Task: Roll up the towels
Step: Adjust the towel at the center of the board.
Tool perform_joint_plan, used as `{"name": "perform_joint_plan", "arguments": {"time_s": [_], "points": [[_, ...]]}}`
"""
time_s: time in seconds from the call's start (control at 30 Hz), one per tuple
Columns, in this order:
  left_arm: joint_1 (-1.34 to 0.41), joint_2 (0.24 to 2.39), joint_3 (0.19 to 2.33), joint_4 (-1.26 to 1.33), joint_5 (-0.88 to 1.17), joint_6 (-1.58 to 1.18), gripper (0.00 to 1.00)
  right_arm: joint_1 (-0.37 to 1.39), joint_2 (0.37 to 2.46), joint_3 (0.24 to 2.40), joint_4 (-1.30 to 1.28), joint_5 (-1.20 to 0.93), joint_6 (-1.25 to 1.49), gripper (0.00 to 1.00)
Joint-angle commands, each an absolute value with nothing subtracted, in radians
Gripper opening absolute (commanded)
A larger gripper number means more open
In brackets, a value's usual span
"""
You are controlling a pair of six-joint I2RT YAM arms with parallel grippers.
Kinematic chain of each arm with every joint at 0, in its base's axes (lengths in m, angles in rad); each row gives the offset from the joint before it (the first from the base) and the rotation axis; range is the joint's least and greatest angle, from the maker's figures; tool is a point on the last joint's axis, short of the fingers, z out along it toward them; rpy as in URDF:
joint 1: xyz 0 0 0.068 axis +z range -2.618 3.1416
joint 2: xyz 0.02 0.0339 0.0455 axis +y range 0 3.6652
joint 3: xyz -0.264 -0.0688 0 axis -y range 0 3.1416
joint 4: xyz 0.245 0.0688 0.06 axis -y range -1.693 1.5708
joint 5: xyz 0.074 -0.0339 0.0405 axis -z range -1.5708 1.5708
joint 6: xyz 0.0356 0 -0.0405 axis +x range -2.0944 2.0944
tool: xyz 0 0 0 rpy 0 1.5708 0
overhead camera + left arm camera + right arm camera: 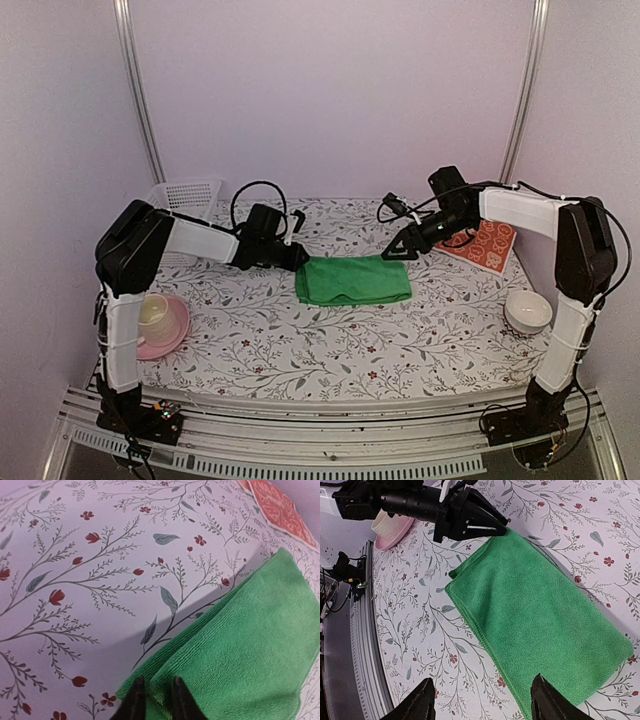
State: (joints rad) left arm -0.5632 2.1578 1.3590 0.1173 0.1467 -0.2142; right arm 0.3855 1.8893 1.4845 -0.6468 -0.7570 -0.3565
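Note:
A plain green towel (352, 281) lies folded flat in the middle of the flowered table (300, 350). My left gripper (300, 256) sits low at the towel's far left corner. In the left wrist view its jaws (155, 700) are only narrowly parted, with the upper layer's folded edge of the green towel (240, 645) between them. My right gripper (398, 250) hovers over the towel's far right corner, open wide with nothing between its fingers (427, 702); the green towel (535, 610) spreads below it. The orange-red patterned towel (487, 245) lies flat at the far right.
A white slotted basket (185, 195) stands at the back left. A pink plate holding a pale cup (155, 322) is at the near left, and a white bowl (527, 312) at the near right. The table's front rail (330, 440) runs along the near edge.

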Motion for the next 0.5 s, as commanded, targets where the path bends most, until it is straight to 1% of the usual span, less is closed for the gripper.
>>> {"name": "perform_joint_plan", "arguments": {"time_s": [0.0, 0.07, 0.1, 0.17, 0.27, 0.47], "points": [[-0.546, 2.194, 1.386, 0.088, 0.134, -0.212, 0.31, 0.382, 1.913, 1.480, -0.654, -0.765, -0.369, 0.66], [-0.546, 2.178, 1.365, 0.091, 0.135, -0.215, 0.49, 0.382, 1.913, 1.480, -0.656, -0.765, -0.371, 0.66], [-0.546, 2.164, 1.352, 0.096, 0.135, -0.218, 0.57, 0.382, 1.914, 1.479, -0.658, -0.765, -0.373, 0.66], [-0.547, 2.120, 1.304, 0.117, 0.132, -0.232, 0.68, 0.383, 1.916, 1.479, -0.660, -0.767, -0.376, 0.66], [-0.561, 2.033, 1.191, 0.181, 0.154, -0.262, 0.71, 0.382, 1.920, 1.479, -0.663, -0.769, -0.384, 0.66], [-0.656, 1.898, 1.027, 0.269, 0.128, -0.290, 0.66, 0.393, 1.951, 1.479, -0.667, -0.797, -0.396, 0.66]]}}
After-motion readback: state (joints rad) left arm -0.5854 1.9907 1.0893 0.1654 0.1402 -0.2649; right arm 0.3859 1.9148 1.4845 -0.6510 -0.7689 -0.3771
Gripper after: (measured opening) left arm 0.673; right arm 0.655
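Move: The green towel's far-left corner sits between the left fingers; from that hand the towel's middle is some 10 cm right, 6 cm back and 2 cm lower. The white basket stands about 13 cm ahead and 22 cm left, the mug roughly 18 cm back and 26 cm left, the orange cloth about 11 cm ahead and 33 cm right. From the right hand the towel's middle lies about 4 cm ahead, 6 cm left and 13 cm below. Spread the left fingers wide to let go of the towel's far-left corner, sinking about 2 cm as they part. Then draw the open gripper back about 6 cm, easing a little left and clear of the folded towel, alongside its left edge. ##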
